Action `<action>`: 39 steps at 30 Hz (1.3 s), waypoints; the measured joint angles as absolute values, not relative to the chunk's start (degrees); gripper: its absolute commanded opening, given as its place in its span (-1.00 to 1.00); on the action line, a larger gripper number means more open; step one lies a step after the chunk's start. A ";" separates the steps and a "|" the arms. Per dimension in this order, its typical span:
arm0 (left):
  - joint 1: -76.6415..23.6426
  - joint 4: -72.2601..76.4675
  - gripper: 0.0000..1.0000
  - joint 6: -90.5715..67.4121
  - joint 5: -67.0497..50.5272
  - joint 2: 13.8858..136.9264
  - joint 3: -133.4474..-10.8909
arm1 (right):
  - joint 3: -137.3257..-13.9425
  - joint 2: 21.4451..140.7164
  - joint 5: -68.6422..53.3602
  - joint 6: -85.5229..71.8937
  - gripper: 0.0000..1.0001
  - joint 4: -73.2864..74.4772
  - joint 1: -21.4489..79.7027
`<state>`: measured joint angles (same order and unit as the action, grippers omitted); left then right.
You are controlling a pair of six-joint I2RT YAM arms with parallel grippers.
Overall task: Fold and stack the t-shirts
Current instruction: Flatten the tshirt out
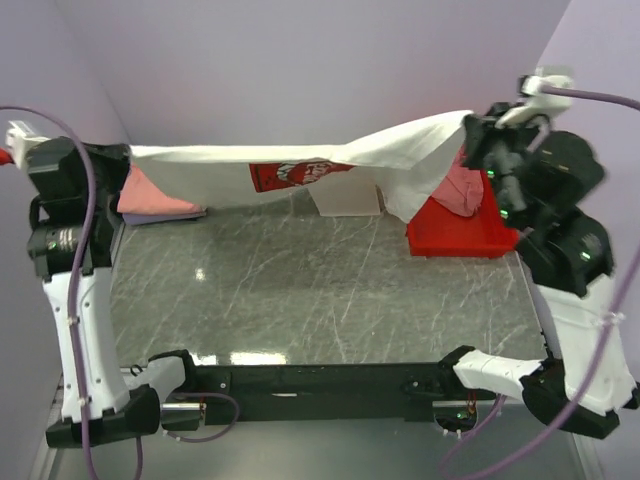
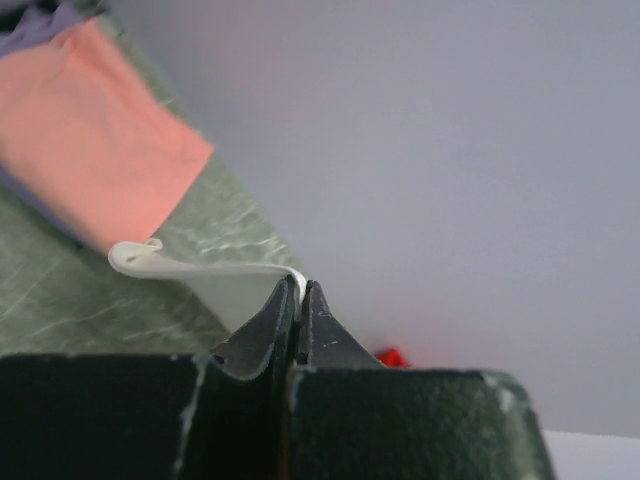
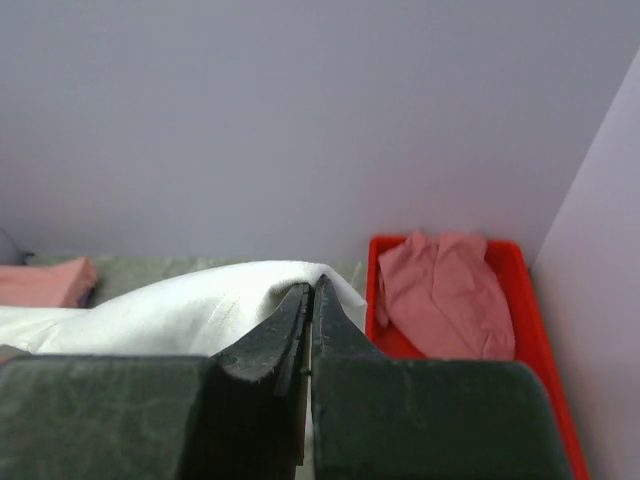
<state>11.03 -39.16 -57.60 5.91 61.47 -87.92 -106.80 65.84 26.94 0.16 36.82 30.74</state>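
The white t-shirt with a red print hangs stretched in the air across the far side of the table. My left gripper is shut on its left end, where the cloth shows in the left wrist view. My right gripper is shut on its right end, seen as white cloth in the right wrist view. A folded salmon-orange t-shirt lies on a lavender one at the far left. A dusty-pink t-shirt lies crumpled in the red tray.
The red tray stands at the far right by the right arm. The grey marbled table top spreads under the hanging shirt. Walls close in on the left, back and right.
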 measured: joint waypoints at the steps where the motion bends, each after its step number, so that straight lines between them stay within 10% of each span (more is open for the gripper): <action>1: 11.00 -39.51 -0.99 -57.32 5.91 60.90 -89.86 | -108.60 65.12 26.09 1.23 -1.00 36.99 30.74; 22: 11.00 -45.21 -0.99 -48.90 8.93 48.80 -121.27 | -127.98 51.07 6.52 11.42 -1.00 42.04 30.59; 39: 11.00 -25.98 -0.99 -47.27 8.25 64.40 -66.11 | -93.12 80.40 14.33 17.41 -1.00 20.34 25.21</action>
<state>11.00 -25.98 -47.27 8.25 64.40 -66.11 -93.12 80.40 14.33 17.41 20.34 25.21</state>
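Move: The place both hands work over, the middle of the table, lies some 29 cm to the left hand's right, about 2 cm back and 42 cm below it; from the right hand it is about 23 cm to the left, 1 cm ahead and 52 cm down. The folded stack is about 13 cm ahead of the left hand, 2 cm right and 40 cm below. The red bin sits about 18 cm ahead of the right hand, 9 cm right and 49 cm below. Back towards the bases and up, both hands swing the t-shirt still pinched by its corners, a good 20 cm back with the wrists tipping up; then they reverse and whip forward and down towards the table, the left nearly 30 cm forward, the right about 35 cm and also leftward. The wrists tip down on this stroke, and both grips stay shut. ##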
